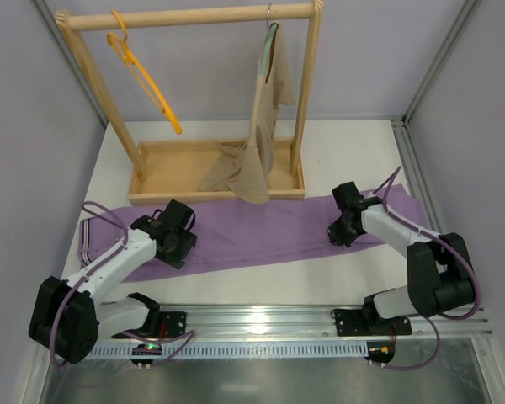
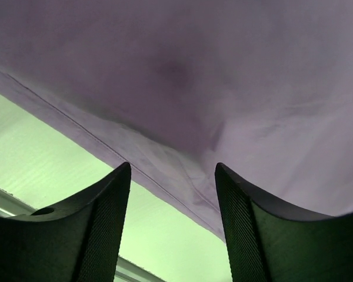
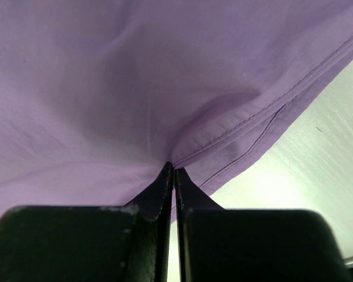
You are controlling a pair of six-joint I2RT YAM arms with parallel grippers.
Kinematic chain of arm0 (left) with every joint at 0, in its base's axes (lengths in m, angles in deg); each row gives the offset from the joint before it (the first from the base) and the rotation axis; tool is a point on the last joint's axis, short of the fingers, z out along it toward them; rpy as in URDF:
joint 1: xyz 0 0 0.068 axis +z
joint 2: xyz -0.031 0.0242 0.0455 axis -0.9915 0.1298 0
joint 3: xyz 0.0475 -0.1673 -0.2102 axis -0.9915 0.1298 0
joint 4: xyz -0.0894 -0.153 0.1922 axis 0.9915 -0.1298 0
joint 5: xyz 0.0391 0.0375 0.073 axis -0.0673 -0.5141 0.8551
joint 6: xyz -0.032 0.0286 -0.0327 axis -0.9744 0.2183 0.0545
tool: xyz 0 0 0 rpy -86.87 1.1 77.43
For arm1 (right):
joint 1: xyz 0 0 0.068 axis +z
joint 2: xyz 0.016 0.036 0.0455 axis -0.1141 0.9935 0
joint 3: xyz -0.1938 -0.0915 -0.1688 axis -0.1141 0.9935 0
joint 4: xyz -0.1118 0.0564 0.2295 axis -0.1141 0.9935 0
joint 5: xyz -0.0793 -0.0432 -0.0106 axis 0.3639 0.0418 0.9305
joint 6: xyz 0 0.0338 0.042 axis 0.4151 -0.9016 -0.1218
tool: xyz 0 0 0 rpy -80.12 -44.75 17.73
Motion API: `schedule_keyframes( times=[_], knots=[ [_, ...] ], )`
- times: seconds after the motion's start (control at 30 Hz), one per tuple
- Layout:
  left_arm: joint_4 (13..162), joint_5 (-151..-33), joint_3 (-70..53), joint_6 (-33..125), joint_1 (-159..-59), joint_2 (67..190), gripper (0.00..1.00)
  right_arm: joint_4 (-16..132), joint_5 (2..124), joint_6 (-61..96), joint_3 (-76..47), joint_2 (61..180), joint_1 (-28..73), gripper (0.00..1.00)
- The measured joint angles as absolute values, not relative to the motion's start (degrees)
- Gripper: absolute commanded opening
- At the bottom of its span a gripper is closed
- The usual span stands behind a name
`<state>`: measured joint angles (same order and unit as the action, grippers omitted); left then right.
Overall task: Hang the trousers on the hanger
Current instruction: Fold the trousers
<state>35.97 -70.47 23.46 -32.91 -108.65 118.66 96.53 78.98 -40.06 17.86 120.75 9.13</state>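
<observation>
The lilac trousers (image 1: 261, 231) lie flat across the white table, striped waistband at the left. The orange-yellow hanger (image 1: 143, 80) hangs at the left end of the wooden rack's top bar. My left gripper (image 1: 181, 244) hovers over the trousers' near edge with its fingers apart. In the left wrist view the fabric's hem (image 2: 165, 176) runs between the two fingers (image 2: 115, 200) and nothing is pinched. My right gripper (image 1: 341, 234) is shut on the trousers. In the right wrist view the cloth (image 3: 135, 88) puckers into its closed tips (image 3: 173, 169) beside a stitched seam.
The wooden rack (image 1: 307, 93) stands at the back on a tray-like base (image 1: 172, 168). A beige garment (image 1: 257, 160) on a grey-green hanger droops into that base. A metal rail (image 1: 278, 316) runs along the near edge, and grey walls close both sides.
</observation>
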Motion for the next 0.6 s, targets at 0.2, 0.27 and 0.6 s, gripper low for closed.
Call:
schedule_keyframes(
  times=[0.2, 0.27, 0.6],
  knots=[
    [37.24, -70.51, 26.17, -33.76, -107.18, 118.66, 0.29, 96.50, 78.95, -39.69, 17.96, 119.74, 9.13, 0.04],
    [38.38, -70.58, 26.56, -33.59, -106.16, 118.68, 0.07, 96.35, 78.95, -39.54, 18.07, 119.74, 9.13, 0.04],
    [38.60, -71.47, 25.90, -29.13, -103.97, 113.07, 0.00, 97.01, 79.09, -37.53, 18.45, 118.59, 9.13, 0.04]
  ],
)
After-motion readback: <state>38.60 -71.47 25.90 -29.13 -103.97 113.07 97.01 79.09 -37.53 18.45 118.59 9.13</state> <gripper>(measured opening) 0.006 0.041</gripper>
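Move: Just under the left fingertips, about 1 cm farther left and 2 cm below, lies the trousers' near folded edge. From that hand the striped end is some 26 cm to the left and 2 cm ahead, the wooden tray's middle about 24 cm ahead and 10 cm to the right, with the trousers slightly lower than the fingers. The same spot of edge is roughly 41 cm to the right hand's left and 4 cm back, level in height. Closing from well open to fully shut, the left fingers sink about 1.5 cm while easing a little left and pinch the trousers' near folded edge; then the hand rises some 2 cm with the fingers still shut and pointing down. The right hand stays in place and keeps its pinch on the same edge farther along. ##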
